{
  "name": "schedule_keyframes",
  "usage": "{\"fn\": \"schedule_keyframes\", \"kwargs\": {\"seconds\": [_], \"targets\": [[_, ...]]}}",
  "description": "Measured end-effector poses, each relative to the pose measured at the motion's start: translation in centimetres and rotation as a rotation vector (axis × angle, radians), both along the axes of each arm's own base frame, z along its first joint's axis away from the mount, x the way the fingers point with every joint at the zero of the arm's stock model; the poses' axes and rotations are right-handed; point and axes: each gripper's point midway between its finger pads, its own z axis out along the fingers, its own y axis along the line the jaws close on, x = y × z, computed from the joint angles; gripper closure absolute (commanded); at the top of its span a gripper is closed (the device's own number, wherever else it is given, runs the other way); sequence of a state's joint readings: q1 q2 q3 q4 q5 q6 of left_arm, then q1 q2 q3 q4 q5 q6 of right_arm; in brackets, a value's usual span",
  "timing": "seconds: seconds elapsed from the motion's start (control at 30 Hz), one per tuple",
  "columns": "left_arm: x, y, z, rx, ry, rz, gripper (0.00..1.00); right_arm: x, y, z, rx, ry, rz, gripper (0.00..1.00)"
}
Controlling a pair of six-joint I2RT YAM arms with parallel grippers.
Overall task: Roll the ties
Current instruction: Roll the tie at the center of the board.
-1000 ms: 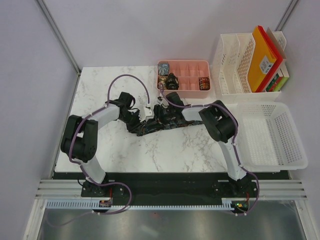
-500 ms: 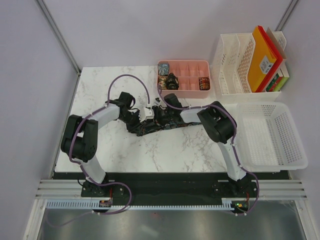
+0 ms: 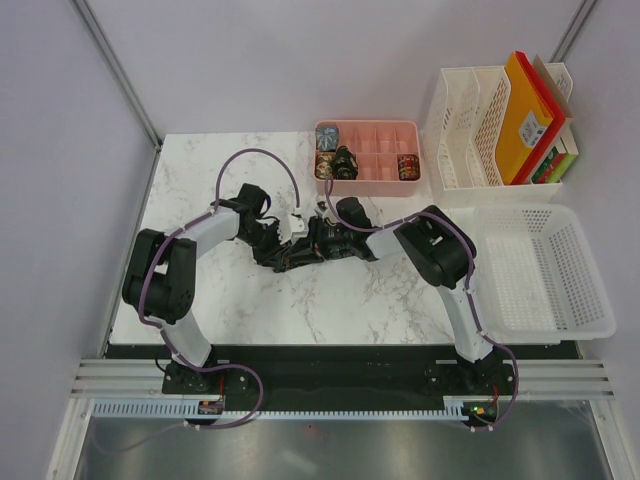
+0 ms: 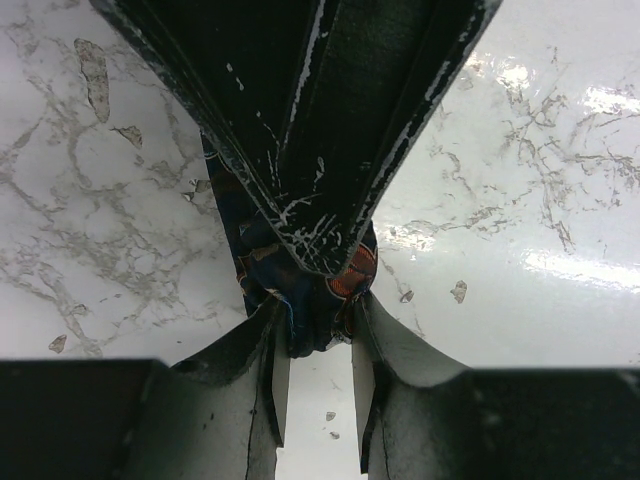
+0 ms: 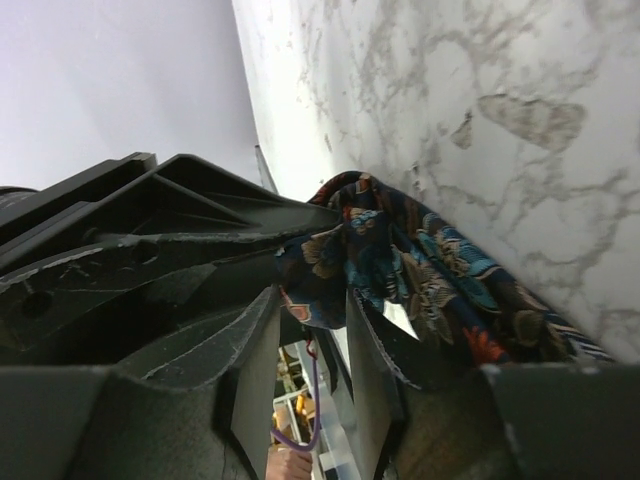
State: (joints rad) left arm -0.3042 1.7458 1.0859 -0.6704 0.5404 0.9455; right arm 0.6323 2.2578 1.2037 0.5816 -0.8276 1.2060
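Note:
A dark tie with blue and orange pattern (image 3: 345,247) lies bunched on the marble table (image 3: 200,180), between my two grippers. My left gripper (image 3: 297,238) is shut on one end of it; in the left wrist view the fabric (image 4: 300,305) is pinched between the fingertips of that gripper (image 4: 313,322). My right gripper (image 3: 322,238) meets it head-on and is part open around the same tie (image 5: 430,265), a fold between its jaws (image 5: 312,300). Four rolled ties sit in the pink tray (image 3: 385,128): grey-blue (image 3: 327,136), brownish, dark (image 3: 345,160), red-brown (image 3: 408,167).
A white mesh basket (image 3: 545,270) stands at the right of the table. Behind it is a white file rack (image 3: 470,130) holding orange and red folders (image 3: 528,115). The purple cables of both arms arch over the tie.
The right wrist has shifted and turned a little, and the tie between the grippers has bunched shorter. The left arm has hardly moved.

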Motion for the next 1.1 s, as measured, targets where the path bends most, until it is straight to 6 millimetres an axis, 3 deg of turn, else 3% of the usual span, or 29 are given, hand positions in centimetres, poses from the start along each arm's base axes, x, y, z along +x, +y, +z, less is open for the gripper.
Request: {"fn": "schedule_keyframes", "kwargs": {"seconds": [0.23, 0.3, 0.4, 0.5, 0.77, 1.1], "targets": [[0.0, 0.0, 0.0, 0.0, 0.0, 0.0, 0.67, -0.7, 0.6, 0.4, 0.018, -0.008, 0.023, 0.58], [0.0, 0.0, 0.0, 0.0, 0.0, 0.0, 0.67, -0.7, 0.7, 0.4, 0.013, -0.01, 0.026, 0.64], [0.0, 0.0, 0.0, 0.0, 0.001, 0.0, 0.62, -0.7, 0.6, 0.1, -0.002, -0.012, 0.029, 0.86], [0.0, 0.0, 0.0, 0.001, 0.003, 0.0, 0.55, -0.8, 0.5, -0.1, -0.012, -0.015, 0.033, 1.0], [-0.3, 0.0, 0.2, -0.015, 0.012, 0.002, 0.39, -0.4, -0.3, -0.7, -0.041, -0.019, 0.041, 1.0], [-0.3, 1.7, 1.7, -0.069, -0.016, 0.065, 0.34, 0.4, -1.7, -1.5, -0.082, -0.016, 0.05, 1.0]]}}
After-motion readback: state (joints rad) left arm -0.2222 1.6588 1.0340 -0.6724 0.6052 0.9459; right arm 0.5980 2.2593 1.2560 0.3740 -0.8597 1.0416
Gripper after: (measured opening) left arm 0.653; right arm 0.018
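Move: The tie's folded end is already gripped at the left fingertips, on the hand point itself; from the right hand it lies about 2 cm left, 1 cm back and 1 cm below, with the right fingers partly open around it. The middle of the tie's flat run lies about 12 cm to the right hand's right, 1 cm ahead and some 3 cm down, and the pink tray about 20 cm ahead, 15 cm right and 2 cm below it. The tie's folded end passes to the right fingers: after a slight shift back and left they shut almost fully and pinch the cloth, then ease about 2 cm to the right and down towards the board. Meanwhile the left fingers open wider where they stand, let go of the fold, and back away from it, up and to the left by about 2 cm each. ##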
